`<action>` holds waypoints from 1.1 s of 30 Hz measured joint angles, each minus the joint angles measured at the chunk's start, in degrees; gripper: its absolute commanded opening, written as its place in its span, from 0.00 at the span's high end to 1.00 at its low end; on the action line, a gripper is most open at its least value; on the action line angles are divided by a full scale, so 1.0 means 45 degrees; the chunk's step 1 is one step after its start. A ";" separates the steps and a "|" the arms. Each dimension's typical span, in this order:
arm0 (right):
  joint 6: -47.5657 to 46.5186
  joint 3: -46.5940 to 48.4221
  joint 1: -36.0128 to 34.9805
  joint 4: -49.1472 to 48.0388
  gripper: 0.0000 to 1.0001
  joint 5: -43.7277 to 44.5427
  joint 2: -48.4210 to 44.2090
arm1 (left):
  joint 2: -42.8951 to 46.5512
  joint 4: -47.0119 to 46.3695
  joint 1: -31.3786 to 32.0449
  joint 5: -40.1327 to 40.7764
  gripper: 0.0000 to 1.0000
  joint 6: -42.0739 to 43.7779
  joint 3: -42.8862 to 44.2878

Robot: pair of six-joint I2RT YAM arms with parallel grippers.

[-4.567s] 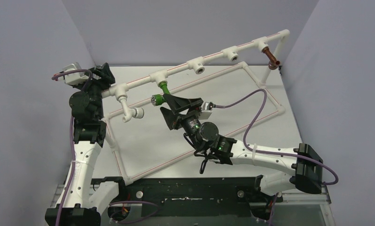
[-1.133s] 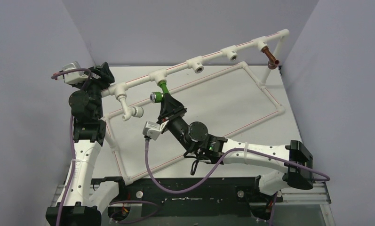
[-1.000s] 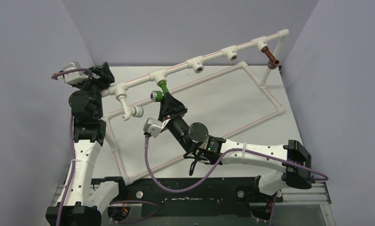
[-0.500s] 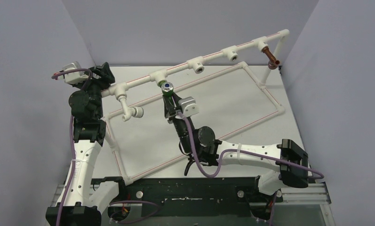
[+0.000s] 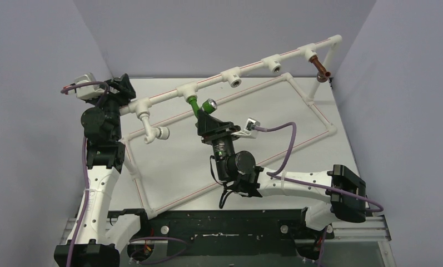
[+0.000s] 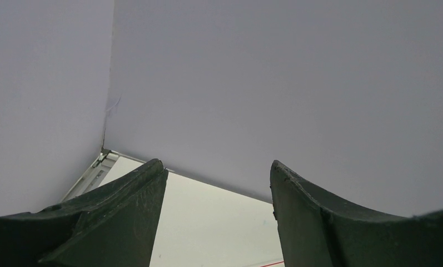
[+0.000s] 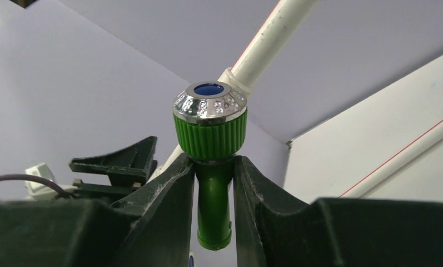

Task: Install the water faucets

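Note:
The bright green faucet [image 5: 198, 106] hangs from a tee socket on the raised white pipe [image 5: 252, 65], and its silver-rimmed end [image 5: 209, 104] points right. My right gripper [image 5: 203, 115] is shut on its spout. In the right wrist view the green faucet [image 7: 210, 133] is pinched between both fingers, just below its ribbed collar, by my right gripper [image 7: 213, 162]. The reddish-brown faucet [image 5: 320, 68] hangs from the socket at the pipe's far right end. My left gripper [image 5: 120, 90] is beside the pipe's left end. It is open and empty in the left wrist view [image 6: 216, 169].
Two empty tee sockets [image 5: 234, 79] [image 5: 273, 65] sit along the raised pipe. A white elbow piece [image 5: 152, 132] hangs near its left end. The frame's rectangular base pipe [image 5: 313, 105] lies on the table. Walls close in on the left, back and right.
My right wrist has rolled while holding the green faucet. The faucet's silver end has swung from pointing left, through facing up, to pointing right. The left arm has not moved.

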State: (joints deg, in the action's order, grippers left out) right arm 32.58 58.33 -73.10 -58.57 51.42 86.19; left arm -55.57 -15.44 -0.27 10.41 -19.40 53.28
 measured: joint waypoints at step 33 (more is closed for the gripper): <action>1.3682 -0.0325 0.0185 0.6431 0.39 -0.1389 -0.1923 | 0.0049 0.0029 -0.0019 -0.0092 0.34 0.0000 -0.0019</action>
State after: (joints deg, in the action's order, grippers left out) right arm 94.15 56.86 -72.27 -29.63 45.17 77.54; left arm -55.35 -15.31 -0.36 10.00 -19.40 53.19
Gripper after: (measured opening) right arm 0.547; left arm 0.658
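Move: The right hand already pinches the green faucet, threaded end in its pipe tee; that tee lies about 9 cm ahead of this hand, 5 cm to its left and 2 cm higher. The faucet's knob is some 4 cm ahead and 3 cm to the right. The white faucet sits about 17 cm left and 4 cm nearer the base, while the next empty tee is 13 cm ahead, 9 cm right. From the left hand, the green faucet's tee is some 20 cm right, 2 cm back, about level. Keeping its pinch on the green faucet, the right hand rolls on about the faucet's long axis, clockwise as seen looking from the hand into the tee, by some 45 degrees, the hand point sinking only about a centimetre as it turns the faucet in the tee. The roll then eases to a stop and the fingers open off the faucet body, letting go as the hand draws straight back from the tee by about 2 cm, without rolling back yet. ##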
